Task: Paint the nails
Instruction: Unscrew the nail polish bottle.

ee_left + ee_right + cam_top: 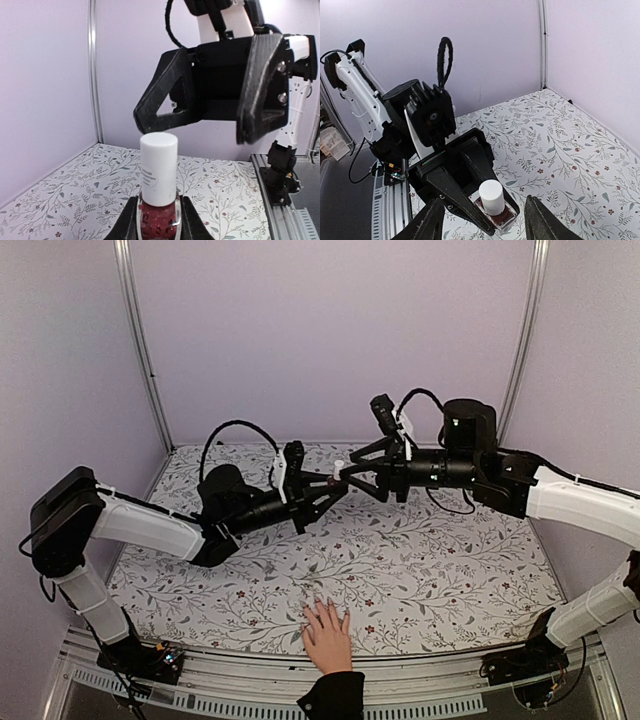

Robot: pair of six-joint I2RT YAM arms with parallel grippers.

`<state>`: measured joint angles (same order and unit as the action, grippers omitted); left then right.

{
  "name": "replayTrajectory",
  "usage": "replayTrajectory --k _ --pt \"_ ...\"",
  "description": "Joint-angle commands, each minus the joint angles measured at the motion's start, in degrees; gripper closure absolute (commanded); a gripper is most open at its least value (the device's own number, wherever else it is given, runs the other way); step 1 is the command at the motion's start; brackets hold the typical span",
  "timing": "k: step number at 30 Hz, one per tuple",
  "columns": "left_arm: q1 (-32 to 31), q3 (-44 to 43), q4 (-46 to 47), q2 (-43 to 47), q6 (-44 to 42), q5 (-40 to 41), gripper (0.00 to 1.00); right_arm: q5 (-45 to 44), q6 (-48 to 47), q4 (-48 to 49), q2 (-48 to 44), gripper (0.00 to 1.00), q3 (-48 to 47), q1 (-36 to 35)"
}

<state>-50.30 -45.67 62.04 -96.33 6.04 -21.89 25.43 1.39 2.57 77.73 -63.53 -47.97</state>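
Note:
A small dark-red bottle [158, 212] with a white cap [158, 167] stands upright between the fingers of my left gripper [159, 220], which is shut on its glass body. My right gripper [485, 198] faces it with jaws open; its fingers stand on either side of the white cap [491, 196] without touching it. In the top view both grippers meet above the table's middle, left gripper [332, 484] and right gripper [346, 472]. A human hand [327, 637] with a black cuff lies flat at the near edge, its pale nails [320, 605] pointing away from me.
The table [440, 560] has a floral-patterned cover. Lilac walls with metal corner posts [140, 340] close in the back and sides. A metal rail [230, 702] runs along the near edge between the arm bases.

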Motion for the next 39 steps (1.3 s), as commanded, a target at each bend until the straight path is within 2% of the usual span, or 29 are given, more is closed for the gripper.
replayTrajectory --k 1,6,11,21,26,34,39 --pt "-1.4 -1.1 -3.8 1.7 -4.7 9.7 1.00 -7.8 4.6 0.7 1.3 0.47 -3.5 -0.2" --pt "-2.5 -1.7 -4.0 0.6 -5.9 14.2 1.00 -12.2 6.0 -2.5 2.1 0.55 -6.1 -0.2" --pt "-3.5 -3.7 -5.4 -0.4 -6.0 17.0 1.00 -13.1 5.9 -5.8 3.7 0.55 -8.6 -0.2" --pt "-4.4 -5.6 -6.8 -1.8 -7.5 19.0 1.00 -12.4 6.8 -5.9 6.3 0.57 -8.4 -0.5" --pt "-4.6 -6.2 -7.4 -2.2 -7.5 19.8 1.00 -10.4 6.8 -4.4 6.4 0.71 -7.4 -0.7" --pt "-4.3 -6.7 -7.2 -2.1 -7.0 18.4 1.00 -7.9 6.5 -3.5 5.3 0.87 -6.4 -0.8" --pt "-3.7 -6.8 -7.6 -2.0 -6.2 16.9 1.00 -5.6 5.6 -3.1 4.8 0.89 -5.8 -0.8"
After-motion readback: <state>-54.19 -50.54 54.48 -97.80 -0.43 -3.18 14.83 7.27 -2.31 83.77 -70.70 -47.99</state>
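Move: The white bottle cap, free of the open right fingers, lies about 1 cm ahead of the right hand, 2 cm to its left and 1 cm below. The red bottle under the cap is roughly level fore and aft with the right hand, some 3 cm to its left and 3 cm below. From the left hand, which already holds the bottle, the cap sits about 1 cm to the right and 2 cm above, neither ahead nor back. Forward about 5 cm goes the right hand, rising some 2 cm and then sinking nearly 3 cm around the cap while turning a little clockwise; there its half-open fingers close and pinch the cap. The left hand keeps its hold on the bottle, carrying it about 3 cm forward and turning some 15 degrees counter-clockwise. ##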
